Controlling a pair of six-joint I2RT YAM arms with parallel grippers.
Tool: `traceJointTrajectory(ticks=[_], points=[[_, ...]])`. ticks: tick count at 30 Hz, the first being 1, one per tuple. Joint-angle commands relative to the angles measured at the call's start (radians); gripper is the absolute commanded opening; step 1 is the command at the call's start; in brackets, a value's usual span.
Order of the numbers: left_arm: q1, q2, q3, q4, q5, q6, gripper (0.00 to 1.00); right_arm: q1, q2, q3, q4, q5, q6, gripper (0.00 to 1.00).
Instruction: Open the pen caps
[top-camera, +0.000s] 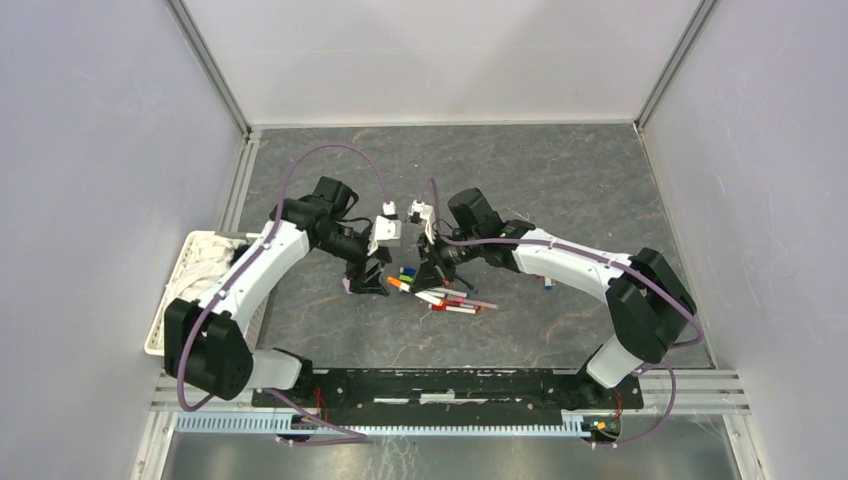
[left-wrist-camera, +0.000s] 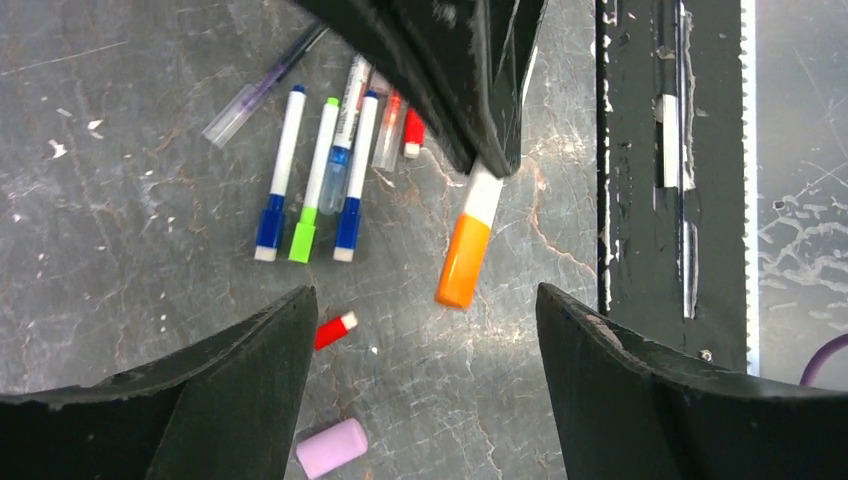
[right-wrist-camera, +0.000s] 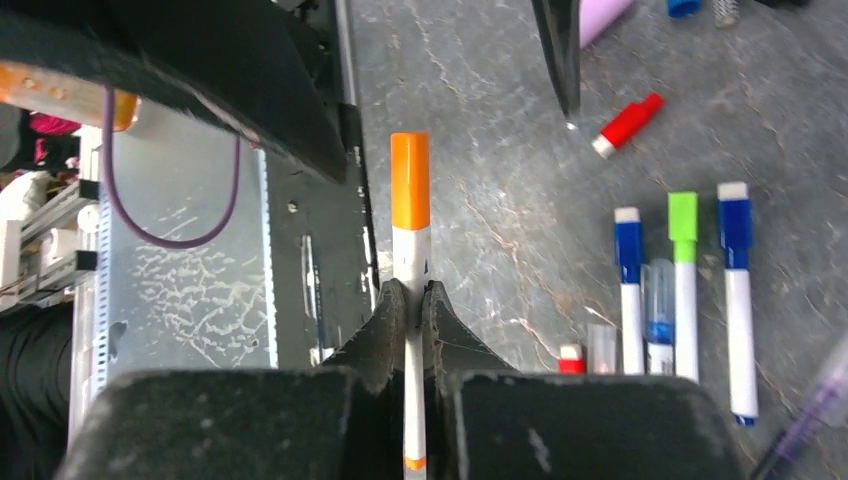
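Note:
My right gripper (right-wrist-camera: 410, 300) is shut on the white barrel of a pen (right-wrist-camera: 410, 258). That pen's orange cap (right-wrist-camera: 410, 180) sticks out past the fingertips and is still on. In the left wrist view the same orange cap (left-wrist-camera: 463, 262) hangs just ahead of my left gripper (left-wrist-camera: 425, 295), which is open with nothing between its fingers. Both grippers (top-camera: 368, 278) (top-camera: 432, 272) meet at mid-table over the pens (top-camera: 452, 300). A loose red cap (left-wrist-camera: 333, 330) and a lilac cap (left-wrist-camera: 331, 447) lie on the table near the left finger. Two blue-capped pens (left-wrist-camera: 278, 175) (left-wrist-camera: 355, 175) flank a green-capped pen (left-wrist-camera: 315, 180).
A white basket (top-camera: 190, 290) stands at the table's left edge. The black base rail (left-wrist-camera: 650, 150) runs along the near edge, well away from the held pen. A purple-tinted clear pen (left-wrist-camera: 260, 90) lies beyond the row. Grey walls enclose the table.

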Motion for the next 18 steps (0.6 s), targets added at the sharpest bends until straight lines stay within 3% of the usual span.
traceJointTrajectory(ticks=[1, 6, 11, 13, 16, 18], points=[[-0.057, -0.03, -0.027, 0.052, -0.03, 0.042, 0.83, 0.01, 0.04, 0.069, 0.028, -0.111, 0.038, 0.0], [-0.091, -0.042, -0.048, 0.056, -0.069, 0.048, 0.64, 0.011, 0.056, 0.091, 0.036, -0.128, 0.05, 0.0], [-0.108, -0.049, -0.051, 0.056, -0.105, 0.053, 0.3, 0.01, 0.067, 0.105, 0.026, -0.126, 0.05, 0.0], [-0.114, -0.05, -0.049, 0.056, -0.108, 0.052, 0.07, 0.01, 0.073, 0.102, 0.042, -0.13, 0.069, 0.0], [-0.12, -0.047, -0.041, 0.057, -0.105, 0.042, 0.02, 0.011, 0.078, 0.079, 0.086, -0.12, 0.114, 0.3], [-0.12, -0.049, -0.037, 0.059, -0.1, 0.034, 0.02, 0.01, 0.08, 0.058, 0.131, -0.129, 0.141, 0.39]])
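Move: Just to the right of the left fingers, the orange pen cap lies about 2 cm to that hand's right, 2 cm back and 3 cm below; from the right hand, which grips the marker's body, the cap is some 5 cm to the left, 1 cm ahead and 1 cm below. On the table, 15 cm below the left hand, lie the red cap (4 ahead, 2 left), the pink cap (4 ahead, 9 left) and the green-capped marker (6 ahead, 8 right). Easing back and down about 2 cm each way, the left hand brings its wide-open fingers around the orange cap and closes them, pinching it. The right hand, still gripping the marker's body at first, carries it some 1.5 cm left and a little up towards the left fingers, nearly stops, then opens part-way and lets go of the body. ##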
